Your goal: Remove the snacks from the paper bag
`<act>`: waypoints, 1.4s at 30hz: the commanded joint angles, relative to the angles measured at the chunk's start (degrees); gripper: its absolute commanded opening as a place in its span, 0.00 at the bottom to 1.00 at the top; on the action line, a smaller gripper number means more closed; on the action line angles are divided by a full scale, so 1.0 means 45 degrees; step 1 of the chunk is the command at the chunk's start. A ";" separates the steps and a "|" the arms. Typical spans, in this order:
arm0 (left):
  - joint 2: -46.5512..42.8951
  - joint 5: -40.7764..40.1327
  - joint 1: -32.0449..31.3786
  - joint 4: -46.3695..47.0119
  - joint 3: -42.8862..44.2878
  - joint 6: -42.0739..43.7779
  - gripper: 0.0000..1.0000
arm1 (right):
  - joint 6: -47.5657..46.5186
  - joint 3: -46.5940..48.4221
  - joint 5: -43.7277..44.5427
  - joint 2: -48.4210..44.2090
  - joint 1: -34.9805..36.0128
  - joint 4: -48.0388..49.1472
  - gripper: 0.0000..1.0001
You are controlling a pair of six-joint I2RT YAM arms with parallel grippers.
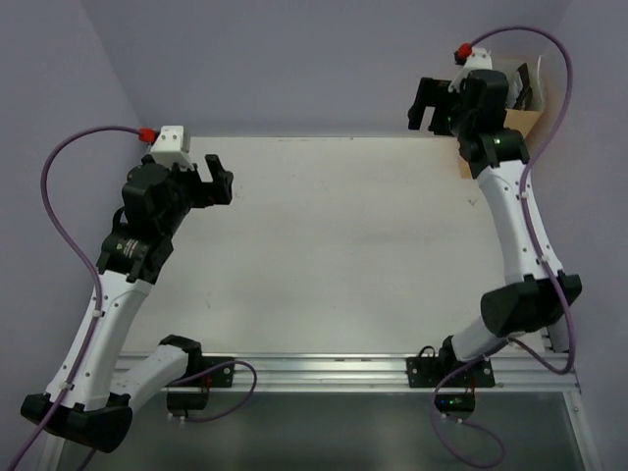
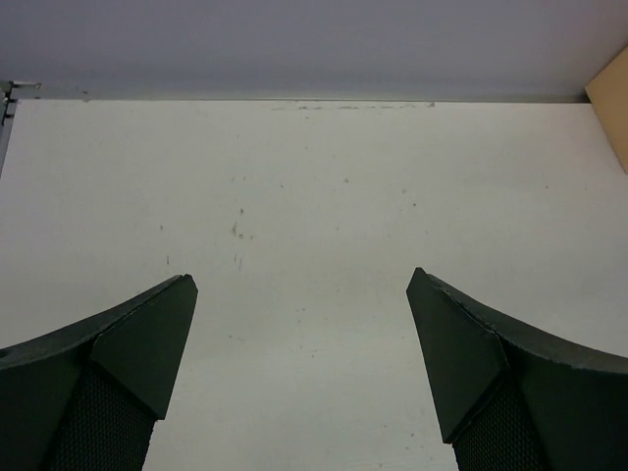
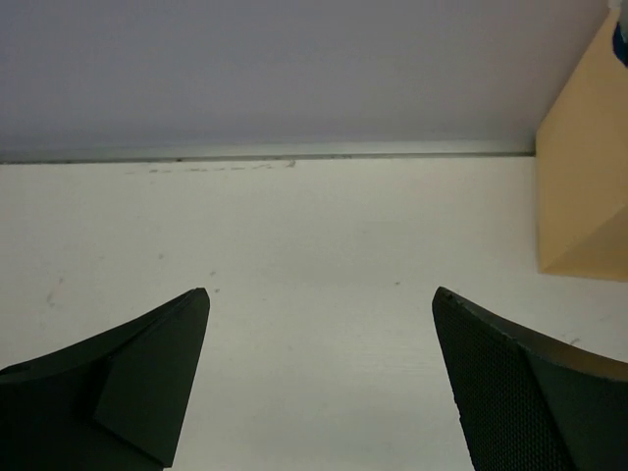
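The tan paper bag point(image 1: 518, 122) stands at the table's far right corner, mostly hidden behind my right arm. A dark packet point(image 1: 527, 86) shows at its top; the other snacks are hidden. In the right wrist view the bag's tan side point(image 3: 581, 186) is at the right edge, with a sliver of blue point(image 3: 622, 39) above it. Its corner also shows in the left wrist view point(image 2: 614, 106). My right gripper point(image 1: 420, 106) point(image 3: 322, 291) is open and empty, just left of the bag. My left gripper point(image 1: 224, 180) point(image 2: 302, 277) is open and empty over the table's far left.
The white table point(image 1: 334, 245) has a metal rail point(image 1: 324, 371) along its near edge. Lilac walls close in the back and both sides. Purple cables loop off both arms.
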 commanded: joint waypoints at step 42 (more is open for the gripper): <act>-0.0158 0.1589 -0.0069 0.0260 -0.0992 -0.0668 1.00 | -0.5434 0.5119 -0.2066 0.7782 -0.4035 0.5170 0.00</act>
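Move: The white twisted handle on the left side of the paper bag's mouth lies about 21 cm ahead of the right hand, 19 cm to its right and 11 cm lower. Just beyond the handle in the bag, the blue packet is roughly 26 cm ahead, 25 cm right; the brown packet, 26 cm ahead, 31 cm right; both some 15 cm below the hand. From the left hand the handle is about 33 cm ahead, 62 cm right and 7 cm down. The paper bag's white handle is what the right hand goes for: wide open, it sweeps forward and right about 20 cm each way, rolling its left side down some 20 degrees, then sinks beside the bag's mouth and shuts its fingertips, pinching the handle. The empty left hand, still open, mainly sinks a few centimetres. ##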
